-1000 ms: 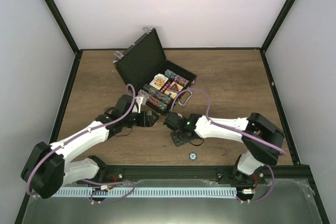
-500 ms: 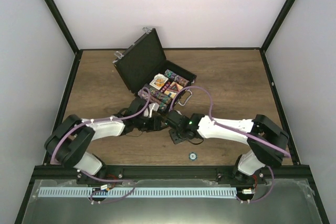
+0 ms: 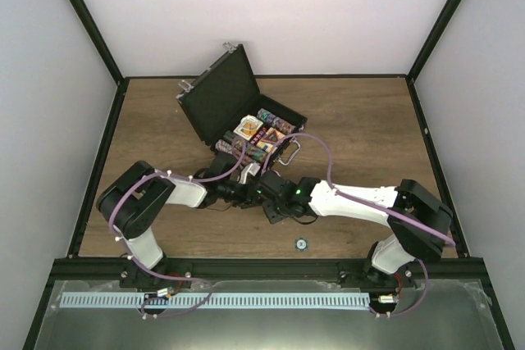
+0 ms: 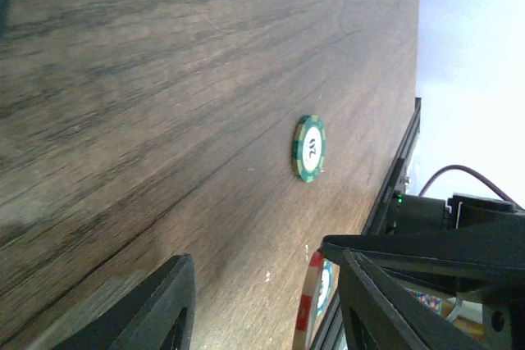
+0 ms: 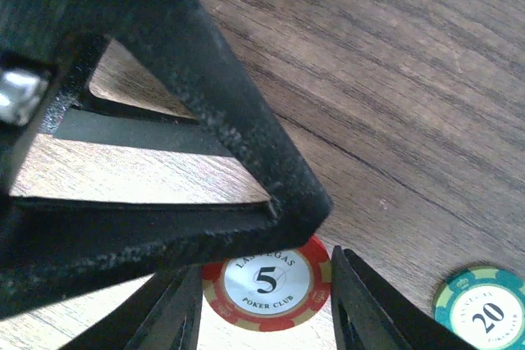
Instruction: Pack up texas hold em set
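Observation:
The black briefcase (image 3: 215, 101) stands open at the back, with rows of poker chips (image 3: 246, 150) and card decks (image 3: 249, 127) inside. My right gripper (image 5: 264, 280) is shut on a red "5" chip (image 5: 267, 288), held flat just above the table. My left gripper (image 4: 264, 272) has come tip to tip with it (image 3: 253, 193). Its jaws are open around the same red chip (image 4: 307, 305), seen edge-on close to its right finger; the left finger (image 4: 160, 309) is well clear. A green "20" chip (image 4: 309, 148) lies flat on the wood (image 5: 484, 313).
The green chip (image 3: 301, 243) lies near the table's front edge, just ahead of the black frame rail (image 3: 262, 266). The case's silver handle (image 3: 289, 153) points toward the right arm. Both arms cross the table's middle, in front of the case.
The left arm has swung right across the table until its gripper meets the right gripper, and its jaws have narrowed. The right arm has held still with the red chip.

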You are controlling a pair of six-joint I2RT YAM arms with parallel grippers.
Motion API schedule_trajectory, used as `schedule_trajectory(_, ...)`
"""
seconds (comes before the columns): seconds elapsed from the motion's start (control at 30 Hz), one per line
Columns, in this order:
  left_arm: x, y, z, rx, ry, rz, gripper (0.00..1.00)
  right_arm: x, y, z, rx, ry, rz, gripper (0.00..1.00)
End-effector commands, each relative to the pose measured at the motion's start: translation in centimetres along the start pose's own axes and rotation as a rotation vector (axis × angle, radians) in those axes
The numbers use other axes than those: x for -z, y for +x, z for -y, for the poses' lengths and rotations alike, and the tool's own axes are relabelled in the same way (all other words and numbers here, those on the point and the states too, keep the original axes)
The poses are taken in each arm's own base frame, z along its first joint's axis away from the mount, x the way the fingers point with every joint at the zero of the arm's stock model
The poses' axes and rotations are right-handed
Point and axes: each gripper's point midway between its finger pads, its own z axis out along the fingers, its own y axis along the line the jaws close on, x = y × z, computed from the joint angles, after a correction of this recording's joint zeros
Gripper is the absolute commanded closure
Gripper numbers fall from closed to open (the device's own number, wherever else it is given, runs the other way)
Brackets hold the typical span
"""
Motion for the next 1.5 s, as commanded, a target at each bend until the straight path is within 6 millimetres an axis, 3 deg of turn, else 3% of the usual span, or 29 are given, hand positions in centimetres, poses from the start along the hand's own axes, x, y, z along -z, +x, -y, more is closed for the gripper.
schedule_trajectory(0.0, -0.3, -0.4, 2.3, -0.047, 0.104, -0.017, 0.50, 1.0, -1.8, -1.0, 0.016, -0.025, 0.060, 0.57)
schedule_trajectory(0.37, -0.9, 0.7, 2.2, -0.035, 0.131, -0.072, 0.68, 1.1, -2.4, -1.2, 0.019, -0.030, 0.078, 0.57)
schedule_trajectory(0.63, -0.9, 0.8, 3.1, -0.032, 0.177, -0.080, 0.96, 0.7, -2.4, -1.2, 0.024, -0.021, 0.075, 0.57)
schedule_trajectory(0.93, -0.2, 0.2, 3.8, -0.053, 0.179, -0.035, 0.96, 1.9, -2.9, -1.0, 0.019, -0.018, 0.102, 0.53)
schedule_trajectory(1.07, 1.5, -2.3, 2.6, -0.090, 0.054, 0.067, 0.96, 4.1, -3.6, -0.4, 0.002, -0.012, 0.149, 0.21)
schedule_trajectory(1.17, 4.5, -5.5, 1.9, -0.185, -0.112, 0.179, 0.96, 6.1, -4.2, 0.3, -0.012, -0.010, 0.205, 0.07)
schedule_trajectory(1.3, 10.6, -11.0, 3.6, -0.376, -0.371, 0.341, 0.96, 7.3, -4.8, 2.1, -0.062, -0.032, 0.258, 0.01)
schedule_trajectory(1.37, 13.3, -13.5, 4.3, -0.483, -0.515, 0.395, 0.96, 7.0, -4.5, 3.1, -0.082, -0.045, 0.264, 0.00)
schedule_trajectory(1.47, 16.5, -16.8, 3.9, -0.588, -0.734, 0.421, 0.96, 6.7, -4.4, 4.0, -0.110, -0.065, 0.279, 0.00)
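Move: The red chip is pinched in the right fingers, at the right hand point. From the left gripper it is almost between the half-open fingers: about 1 cm back, 2 cm to the right and 1 cm higher. The open case's tray is centred some 16 cm ahead of the left gripper, level sideways and slightly lower. On the table, a green chip lies about 10 cm to the gripper's right and 1 cm back, a blue chip 10 cm right and 11 cm back. Ease the left gripper about 2 cm right and back and a touch up onto the red chip while the right gripper holds it nearly still, then shut the left fingers on it. Once they grip, open the right fingers wide and raise that hand roughly 8 cm, slightly forward. Carry the chip quickly up and forward, some 15 cm each way and a bit left, towards the case, the wrist rolling its forward side upward. ##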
